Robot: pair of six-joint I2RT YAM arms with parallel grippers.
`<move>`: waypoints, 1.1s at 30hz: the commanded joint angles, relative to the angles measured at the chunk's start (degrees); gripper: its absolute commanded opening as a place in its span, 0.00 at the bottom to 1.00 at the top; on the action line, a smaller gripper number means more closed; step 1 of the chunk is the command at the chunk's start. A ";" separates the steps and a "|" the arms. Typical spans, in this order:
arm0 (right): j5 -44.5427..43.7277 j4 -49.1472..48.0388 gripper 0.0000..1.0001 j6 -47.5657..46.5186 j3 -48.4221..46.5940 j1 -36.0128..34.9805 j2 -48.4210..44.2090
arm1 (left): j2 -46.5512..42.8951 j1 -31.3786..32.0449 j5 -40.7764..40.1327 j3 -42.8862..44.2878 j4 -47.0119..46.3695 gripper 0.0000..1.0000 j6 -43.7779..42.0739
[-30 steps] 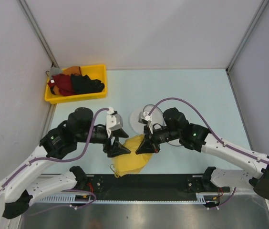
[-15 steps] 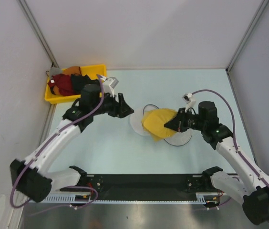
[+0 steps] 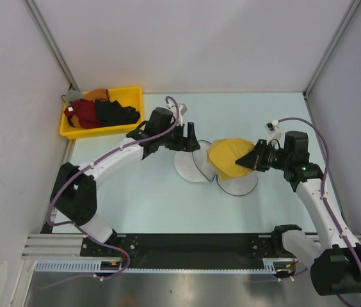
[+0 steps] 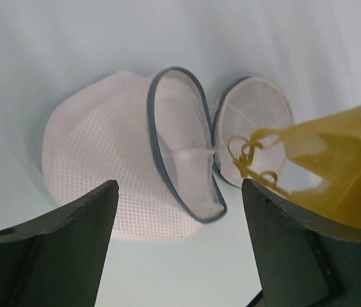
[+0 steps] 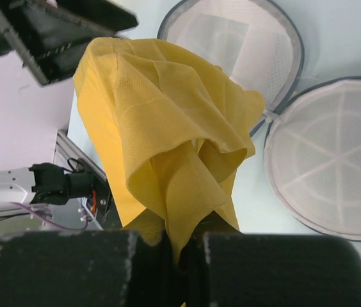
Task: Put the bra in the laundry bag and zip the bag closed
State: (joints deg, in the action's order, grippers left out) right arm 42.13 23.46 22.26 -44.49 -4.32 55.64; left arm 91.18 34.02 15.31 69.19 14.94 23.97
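The laundry bag (image 3: pixel 189 169) lies open mid-table, a white mesh clamshell with dark rims. One half (image 4: pixel 97 166) bulges as a dome; the other half (image 5: pixel 334 160) lies flat to its right. The yellow bra (image 3: pixel 230 158) hangs over the hinge and the flat half, pinched at one edge by my right gripper (image 3: pixel 252 160), which is shut on it (image 5: pixel 184 246). My left gripper (image 3: pixel 189 137) hovers just behind the domed half, jaws open and empty (image 4: pixel 179 214). In the left wrist view the bra (image 4: pixel 347 166) dangles its strap loops in front of the far half.
A yellow plastic bin (image 3: pixel 132 96) holding red, black and orange clothes stands at the back left. Grey walls close in on both sides. The black base rail (image 3: pixel 193 246) runs along the near edge.
The right gripper has carried the bra from the near edge up and right, over the bag. The left arm has swung away to the back of the bag, and its jaws have widened.
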 commanded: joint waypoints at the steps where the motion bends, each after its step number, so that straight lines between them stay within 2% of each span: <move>1: 4.54 -0.78 0.00 -0.56 -1.83 0.19 2.72 | 4.79 0.34 -5.37 6.12 0.78 0.80 -1.11; 6: 3.23 -5.53 0.00 1.21 -1.21 -1.13 6.67 | 9.53 0.87 -10.12 10.43 3.78 0.73 -3.48; 11: 0.76 -9.57 0.00 2.61 -1.21 -3.85 11.06 | 13.58 1.14 -8.90 13.86 5.27 0.55 -4.72; 12: 0.67 -10.10 0.00 3.05 -1.21 -4.03 11.68 | 14.29 1.22 -8.72 14.22 5.36 0.49 -4.81; 14: 0.41 -11.51 0.00 3.49 -1.13 -4.12 13.61 | 14.64 1.22 -8.11 14.40 5.28 0.42 -4.81; 15: 0.41 -12.03 0.00 3.93 -1.13 -4.21 14.23 | 14.99 1.31 -7.58 14.57 5.28 0.35 -4.89; 20: 0.15 -14.59 0.00 4.90 -1.21 -4.30 16.43 | 15.44 1.49 -6.43 15.54 5.80 0.19 -5.95; 21: -0.11 -14.93 0.00 4.90 -1.30 -4.30 16.87 | 15.35 1.57 -6.26 15.36 5.89 0.09 -5.95; 23: -0.20 -15.46 0.00 5.33 -1.21 -4.30 18.10 | 14.65 1.49 -5.82 14.84 5.72 0.02 -5.60; 33: -7.40 -18.80 0.00 5.77 -1.83 -9.91 26.18 | 6.74 2.37 -0.72 8.69 1.50 0.00 -1.65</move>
State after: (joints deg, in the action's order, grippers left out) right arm 38.94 8.08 28.05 -44.56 -11.46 79.26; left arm 103.72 35.46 11.38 79.53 19.62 20.14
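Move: Just below the left hand's open fingers stands the near-left edge of the laundry bag's raised rim, about 4 cm ahead, 1 cm right and 5 cm down; the bag's flat lid lies roughly 8 cm back and 16 cm right of this hand, 12 cm down. The right hand already holds the yellow bra; from it the bag's mouth is some 15 cm left, 5 cm ahead and 12 cm down, the lid 6 cm left, 1 cm back and 14 cm down. Reaching about 5 cm forward and as far down, the left hand closes its wide-open fingers fully and pinches the bag's rim, then eases slightly back and up with it. Meanwhile the right hand, still gripping the bra, sinks about 8 cm while going some 5 cm forward and 4 cm left, tipping its fingers down roughly 10 degrees towards the mouth. ##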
